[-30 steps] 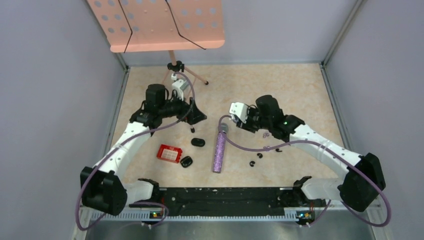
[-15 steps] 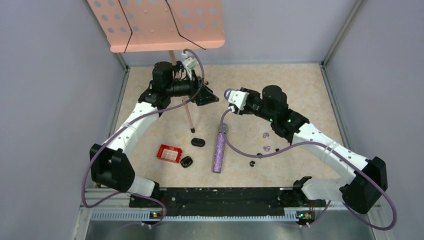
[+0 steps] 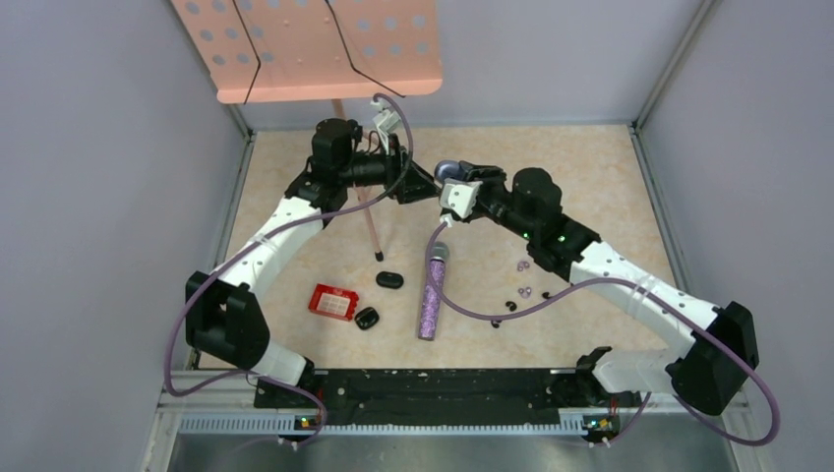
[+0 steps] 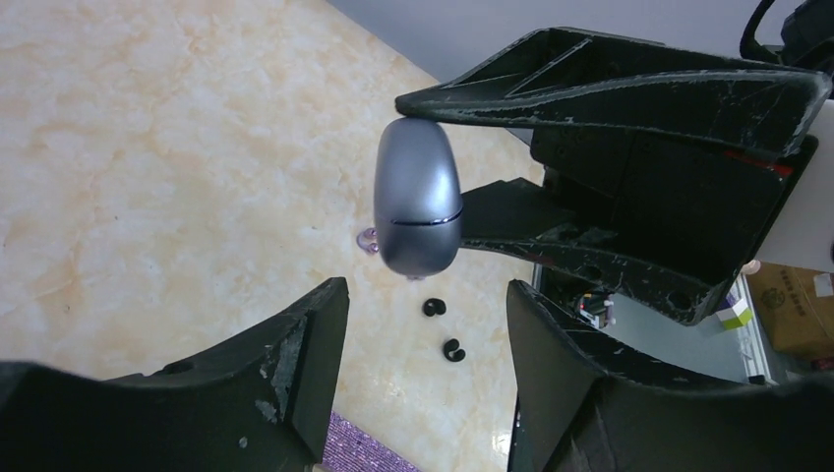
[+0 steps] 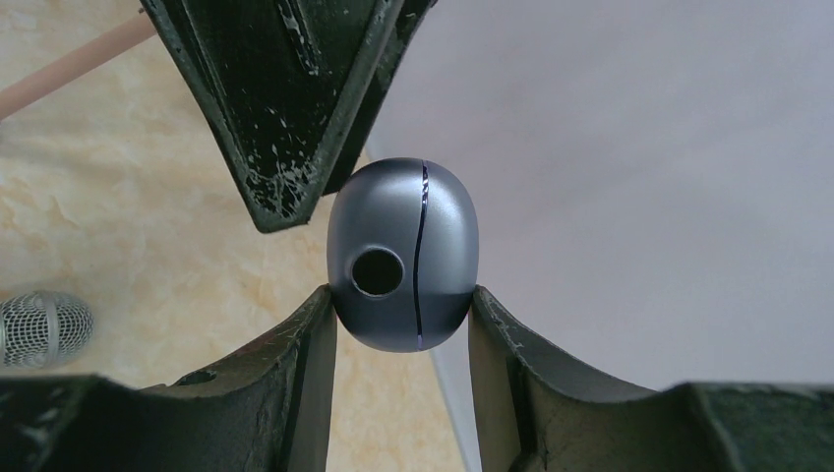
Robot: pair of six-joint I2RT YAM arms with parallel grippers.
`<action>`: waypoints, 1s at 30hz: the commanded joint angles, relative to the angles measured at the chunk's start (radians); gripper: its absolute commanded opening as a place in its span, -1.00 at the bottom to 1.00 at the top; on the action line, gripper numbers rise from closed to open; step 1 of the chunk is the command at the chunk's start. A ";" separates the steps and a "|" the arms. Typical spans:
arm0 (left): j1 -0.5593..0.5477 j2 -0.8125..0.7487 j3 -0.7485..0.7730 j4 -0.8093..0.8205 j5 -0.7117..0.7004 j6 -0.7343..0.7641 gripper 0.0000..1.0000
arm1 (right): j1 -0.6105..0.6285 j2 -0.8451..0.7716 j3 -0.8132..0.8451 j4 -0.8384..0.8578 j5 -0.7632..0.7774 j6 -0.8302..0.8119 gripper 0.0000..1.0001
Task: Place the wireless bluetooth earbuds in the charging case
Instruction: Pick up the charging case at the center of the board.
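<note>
My right gripper (image 5: pixel 401 307) is shut on a closed, egg-shaped grey charging case (image 5: pixel 401 254), held up in the air at the back middle of the table (image 3: pixel 446 169). My left gripper (image 4: pixel 425 300) is open and faces the case (image 4: pixel 418 208), which hangs just beyond its fingertips; one left finger (image 5: pixel 285 108) reaches close to the case's side. On the table lie two pale purple earbuds (image 3: pixel 522 265) (image 3: pixel 525 292) and black earbuds (image 3: pixel 510 306) (image 3: pixel 496 321). Two black earbuds (image 4: pixel 434 308) (image 4: pixel 452 350) show between my left fingers, far below.
A glittery purple microphone (image 3: pixel 431 295) lies mid-table. Two black cases (image 3: pixel 389 279) (image 3: pixel 367 318) and a red box (image 3: pixel 332 302) sit to its left. A pink music stand (image 3: pixel 305 44) rises at the back, one leg (image 3: pixel 371 221) slanting down beside my left arm.
Both arms have risen and swung to the back middle, bringing the grippers tip to tip. The right carried the case up. The left jaws have narrowed.
</note>
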 commanded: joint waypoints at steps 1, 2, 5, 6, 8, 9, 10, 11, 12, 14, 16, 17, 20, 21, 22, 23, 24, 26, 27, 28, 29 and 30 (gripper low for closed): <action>-0.016 0.017 0.060 0.095 0.005 -0.007 0.28 | 0.022 0.010 0.044 0.083 0.014 -0.038 -0.42; -0.017 0.022 0.065 0.094 0.008 -0.005 0.27 | 0.025 0.012 0.044 0.083 0.013 -0.045 -0.42; -0.021 0.031 0.075 0.103 0.002 -0.005 0.21 | 0.028 0.013 0.044 0.092 0.013 -0.063 -0.42; -0.021 0.036 0.076 0.116 0.002 -0.013 0.18 | 0.029 0.013 0.046 0.093 0.012 -0.065 -0.42; -0.025 0.050 0.085 0.139 0.007 -0.030 0.09 | 0.029 0.014 0.046 0.095 0.008 -0.067 -0.42; -0.027 0.057 0.095 0.140 0.010 -0.032 0.04 | 0.029 0.013 0.045 0.098 0.008 -0.066 -0.42; -0.028 0.064 0.101 0.141 0.014 -0.033 0.00 | 0.029 0.012 0.044 0.101 0.007 -0.063 -0.42; -0.030 0.069 0.106 0.143 0.015 -0.035 -0.03 | 0.029 0.011 0.044 0.104 0.007 -0.060 -0.42; -0.032 0.073 0.108 0.147 0.015 -0.035 -0.05 | 0.029 0.011 0.045 0.106 0.007 -0.061 -0.42; -0.035 0.077 0.110 0.152 0.021 -0.036 -0.13 | 0.030 0.010 0.041 0.111 0.007 -0.062 -0.42; -0.035 0.079 0.111 0.152 0.026 -0.035 -0.22 | 0.030 0.010 0.036 0.118 0.010 -0.063 -0.42; -0.035 0.079 0.111 0.152 0.028 -0.035 -0.27 | 0.030 0.010 0.033 0.123 0.011 -0.061 -0.42; -0.034 0.082 0.110 0.154 0.034 -0.030 -0.54 | 0.030 0.009 0.026 0.126 0.009 -0.058 -0.42; -0.035 0.082 0.109 0.156 0.036 -0.030 -0.65 | 0.030 0.010 0.026 0.123 0.009 -0.056 -0.42; -0.036 0.081 0.106 0.161 0.037 -0.032 -0.76 | 0.030 0.010 0.024 0.117 0.008 -0.053 -0.41; -0.035 0.080 0.100 0.170 0.038 -0.035 -0.83 | 0.030 0.012 0.025 0.111 0.008 -0.047 -0.41; -0.035 0.078 0.091 0.185 0.041 -0.040 -0.92 | 0.030 0.013 0.025 0.102 0.006 -0.039 -0.38; -0.036 0.074 0.073 0.216 0.048 -0.048 -1.00 | 0.031 0.018 0.028 0.075 0.005 -0.016 -0.12; -0.036 0.072 0.062 0.233 0.052 -0.049 -1.00 | 0.030 0.023 0.039 0.044 0.004 0.006 0.14; -0.034 0.070 0.054 0.237 0.053 -0.049 -1.00 | 0.031 0.029 0.068 0.000 0.006 0.032 0.35; -0.033 0.069 0.050 0.239 0.055 -0.047 -1.00 | 0.030 0.033 0.098 -0.055 0.011 0.066 0.49; -0.031 0.065 0.037 0.246 0.056 -0.041 -1.00 | 0.024 0.038 0.135 -0.129 0.010 0.104 0.58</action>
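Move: The charging case is already off the table in the right hand's fingertips, its middle about 1 cm ahead and 2 cm left of that hand's point, at the same height. From the left hand it lies some 4 cm right, 2 cm ahead and 1 cm above. The microphone's middle is roughly 26 cm below the left hand, 10 cm back and 2 cm left; the black oval case is equally low, 8 cm back and 12 cm left. With the right hand keeping its pinch on the charging case and rising about 1 cm, the left hand reaches some 2 cm to the right, drifting forward and up about 1 cm each, and closes from wide to less than half open until its fingertips pinch the case's near end. Once the left grip has settled, the right fingers open and let go of the case, staying around it. ##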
